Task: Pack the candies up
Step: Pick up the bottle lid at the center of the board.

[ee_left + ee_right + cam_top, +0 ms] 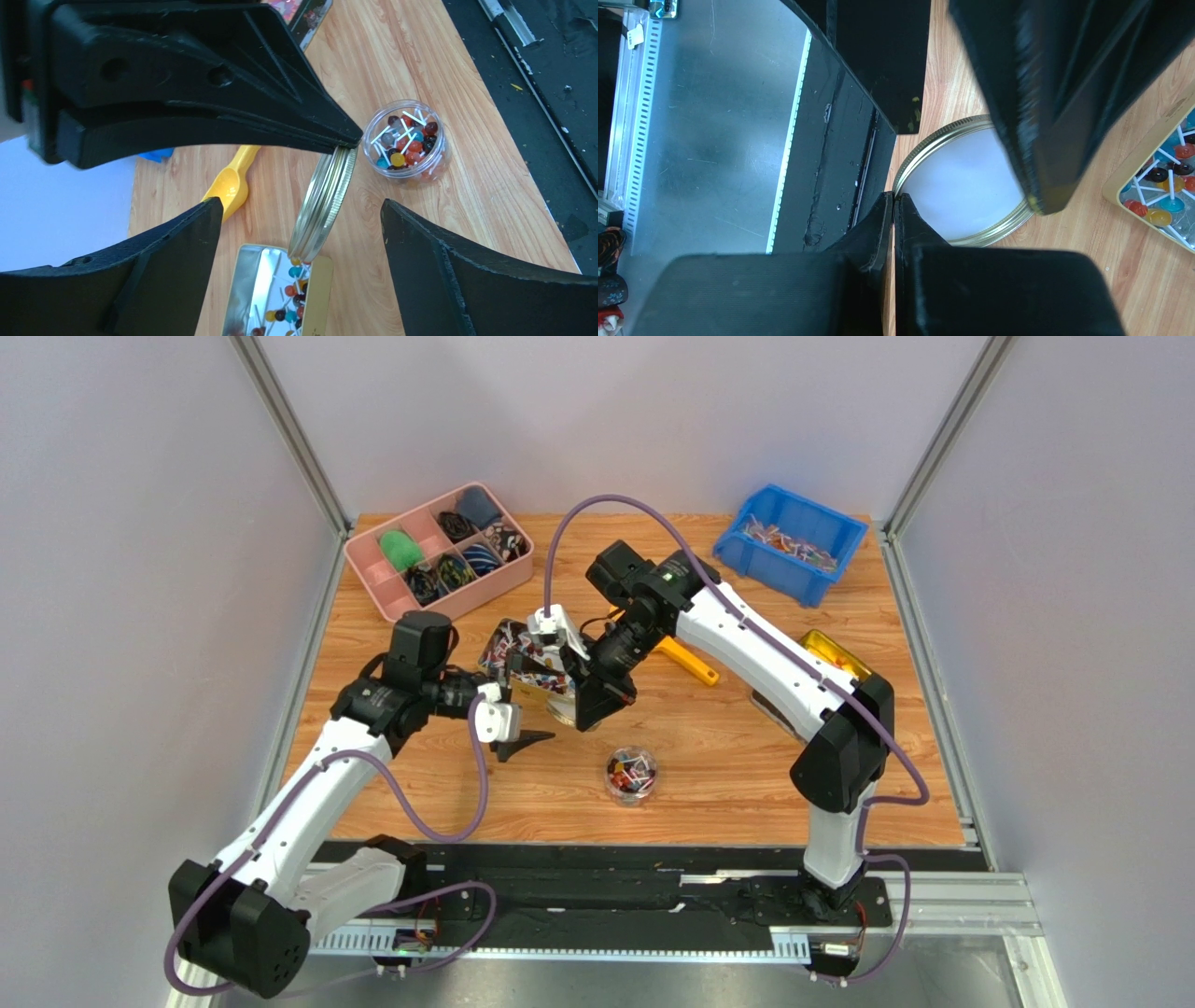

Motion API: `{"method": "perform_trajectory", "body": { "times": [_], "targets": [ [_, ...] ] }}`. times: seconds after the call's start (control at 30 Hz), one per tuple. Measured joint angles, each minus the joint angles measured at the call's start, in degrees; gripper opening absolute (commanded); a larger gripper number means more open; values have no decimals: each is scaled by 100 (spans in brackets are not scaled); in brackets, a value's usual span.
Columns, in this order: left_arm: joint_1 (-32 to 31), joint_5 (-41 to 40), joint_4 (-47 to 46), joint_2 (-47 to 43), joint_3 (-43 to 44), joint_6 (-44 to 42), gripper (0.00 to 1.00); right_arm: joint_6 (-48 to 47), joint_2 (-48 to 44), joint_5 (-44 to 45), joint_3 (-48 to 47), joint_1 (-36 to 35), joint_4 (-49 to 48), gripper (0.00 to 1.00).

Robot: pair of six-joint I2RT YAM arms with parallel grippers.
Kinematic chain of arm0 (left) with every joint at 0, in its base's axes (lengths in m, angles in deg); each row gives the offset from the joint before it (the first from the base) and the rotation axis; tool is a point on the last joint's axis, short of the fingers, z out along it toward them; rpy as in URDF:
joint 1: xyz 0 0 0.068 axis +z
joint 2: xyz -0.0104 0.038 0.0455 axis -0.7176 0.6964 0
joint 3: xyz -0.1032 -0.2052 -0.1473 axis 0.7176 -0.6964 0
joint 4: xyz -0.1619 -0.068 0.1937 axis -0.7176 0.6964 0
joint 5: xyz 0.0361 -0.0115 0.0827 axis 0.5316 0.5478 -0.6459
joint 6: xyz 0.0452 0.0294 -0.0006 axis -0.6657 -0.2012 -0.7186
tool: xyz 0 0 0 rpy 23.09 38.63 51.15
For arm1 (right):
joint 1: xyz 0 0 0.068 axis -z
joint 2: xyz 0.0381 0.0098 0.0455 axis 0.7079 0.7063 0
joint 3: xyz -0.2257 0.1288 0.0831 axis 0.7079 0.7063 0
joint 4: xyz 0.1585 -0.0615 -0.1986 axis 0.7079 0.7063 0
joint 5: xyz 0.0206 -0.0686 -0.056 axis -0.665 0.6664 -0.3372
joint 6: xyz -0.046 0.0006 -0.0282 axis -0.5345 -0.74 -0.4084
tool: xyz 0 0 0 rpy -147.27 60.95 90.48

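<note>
The candies are small coloured sweets on white sticks. Some fill a clear round jar; others lie in an open metal tin. My right gripper is shut on the rim of a round metal lid, which hangs on edge well above the table. My left gripper is open, its fingers spread wide, facing the lid from the tin's side without touching it.
A yellow scoop lies to the right of the tin. A pink divided tray stands at the back left. At the back right, a blue bin holds small wrapped sweets. A yellow object sits by the right arm.
</note>
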Motion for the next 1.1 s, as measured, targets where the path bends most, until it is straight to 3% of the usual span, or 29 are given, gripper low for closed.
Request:
{"method": "perform_trajectory", "body": {
  "times": [0.47, 0.57, 0.83, 0.87, 0.97, 1.03, 1.07, 1.1],
  "targets": [
    [-638, -433, -4, 306, -22, -299, 54, -98, -225, -149, 20, 0, 0, 0],
    [-645, -457, -31, 306, -22, -291, 29, -101, -234, -164, 20, 0, 13, 0],
    [-678, -474, -22, 306, -31, -284, 25, -105, -234, -177, 26, -22, 79, 0],
    [-678, -474, -15, 306, -31, -282, 23, -105, -234, -173, 26, -22, 81, 3],
    [-682, -466, 11, 306, -39, -267, 22, -107, -236, -151, 20, -20, 83, 38],
    [-684, -448, 13, 306, -39, -219, 22, -98, -243, -57, 9, -20, 81, 48],
    [-684, -439, 13, 306, -39, -188, 21, -116, -249, 15, 7, -20, 81, 60],
    [-684, -426, 13, 306, -42, -153, 21, -129, -267, 85, 7, -9, 81, 63]
  ]
}}
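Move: The lid hangs edge-up in the right fingers; its middle lies about 4 cm to the right of the left hand and 3 cm below it, level fore-and-aft. From the right hand, the open left fingers wait about 5 cm to the left and 1 cm higher, 1 cm nearer the base. The candy jar stands about 5 cm to the right hand's right, 1 cm back and 11 cm below it; the candy tin lies about 16 cm ahead, 8 cm left and 12 cm down. The left fingers pinch the lid's rim between them: the hand first slides about 2 cm right and 2 cm down to bring its wide-open fingers around the lid, then holds nearly still as they close. The right hand keeps its grip while rising about 1.5 cm and easing back 1 cm, then opens its fingers to about half and lets go of the lid. ##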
